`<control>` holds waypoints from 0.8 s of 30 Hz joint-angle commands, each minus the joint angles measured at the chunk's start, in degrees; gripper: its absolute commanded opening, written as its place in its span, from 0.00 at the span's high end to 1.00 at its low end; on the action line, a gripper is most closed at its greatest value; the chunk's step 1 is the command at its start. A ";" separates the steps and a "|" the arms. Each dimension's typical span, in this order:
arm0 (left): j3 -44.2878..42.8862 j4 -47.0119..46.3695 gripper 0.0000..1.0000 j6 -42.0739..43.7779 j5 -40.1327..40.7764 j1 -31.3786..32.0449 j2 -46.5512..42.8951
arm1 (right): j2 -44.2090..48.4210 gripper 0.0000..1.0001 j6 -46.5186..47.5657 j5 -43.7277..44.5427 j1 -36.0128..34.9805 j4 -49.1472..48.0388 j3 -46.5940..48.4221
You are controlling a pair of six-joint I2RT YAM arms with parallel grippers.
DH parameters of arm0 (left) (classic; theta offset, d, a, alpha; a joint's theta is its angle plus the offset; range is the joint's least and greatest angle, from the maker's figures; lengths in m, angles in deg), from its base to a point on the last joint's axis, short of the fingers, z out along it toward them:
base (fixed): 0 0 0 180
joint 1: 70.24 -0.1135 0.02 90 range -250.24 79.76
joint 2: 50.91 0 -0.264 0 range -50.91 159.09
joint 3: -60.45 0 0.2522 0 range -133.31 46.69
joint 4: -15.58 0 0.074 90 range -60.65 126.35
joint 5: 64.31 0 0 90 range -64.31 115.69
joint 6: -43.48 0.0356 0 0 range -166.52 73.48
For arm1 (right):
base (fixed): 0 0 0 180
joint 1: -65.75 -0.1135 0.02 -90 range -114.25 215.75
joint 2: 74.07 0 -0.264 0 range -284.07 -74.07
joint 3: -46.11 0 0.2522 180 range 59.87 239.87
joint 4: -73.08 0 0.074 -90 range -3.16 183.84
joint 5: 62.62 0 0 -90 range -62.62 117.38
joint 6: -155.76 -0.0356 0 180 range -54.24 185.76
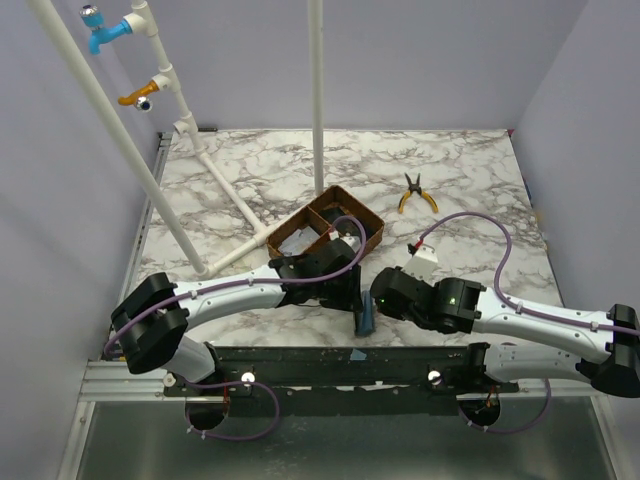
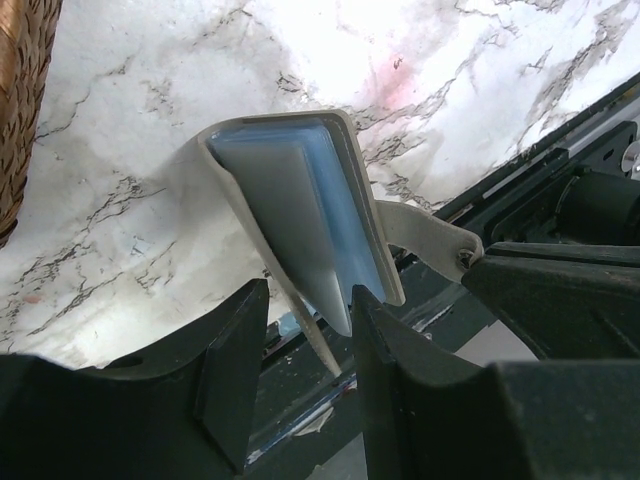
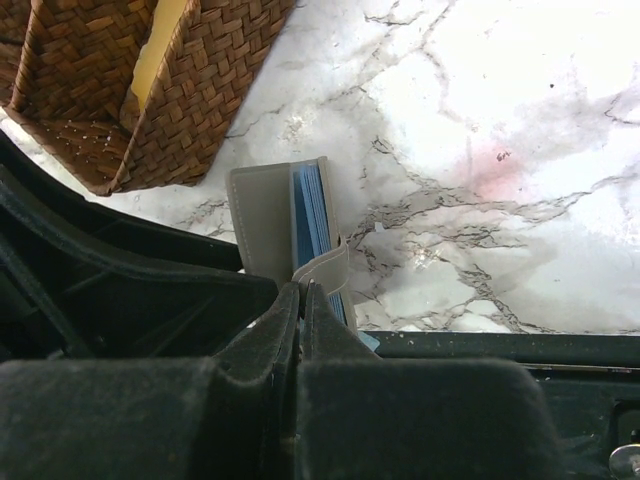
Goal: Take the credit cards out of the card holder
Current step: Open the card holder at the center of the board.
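The grey card holder is held open in the air near the table's front edge, small in the top view. A stack of pale blue credit cards sits inside it, their edges showing in the right wrist view. My left gripper is open, its fingers either side of the holder's lower corner with a gap showing. My right gripper is shut on the holder's grey strap, which stretches away from the holder's body. From above, the left gripper and right gripper meet over the holder.
A brown woven tray with compartments stands just behind the grippers, close to the holder in the right wrist view. Yellow-handled pliers lie at the back right. A white pipe frame crosses the left side. The table's dark front rail lies directly below.
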 commanded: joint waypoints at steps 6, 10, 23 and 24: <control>1.48 -0.65 0.61 -0.61 0.77 0.46 1.12 | 0.50 0.99 0.15 3.05 -0.16 1.90 1.98; 2.35 -0.76 0.67 -0.80 1.02 0.45 1.40 | 0.98 0.99 0.01 3.14 -0.16 2.65 1.98; 4.68 -0.85 1.00 -0.98 2.26 0.77 3.20 | 1.97 0.99 0.22 4.93 -0.17 7.55 3.66; 4.89 -0.97 1.00 -1.11 2.27 0.79 3.28 | 2.18 0.99 0.22 5.24 -0.13 7.88 3.76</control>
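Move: The card holder hangs part-open by its strap from the right fingers, its middle roughly 2 cm left of the right hand and 3 cm below. From the left hand, whose parted fingers straddle its left cover, the holder's middle is about 2 cm right and 3 cm down, level fore and aft. The basket's middle lies some 17 cm ahead of the left hand, 7 cm left and 5 cm down. The left hand sinks some 3 cm, drifts left and pinches the holder's left cover; right keeps the strap. ##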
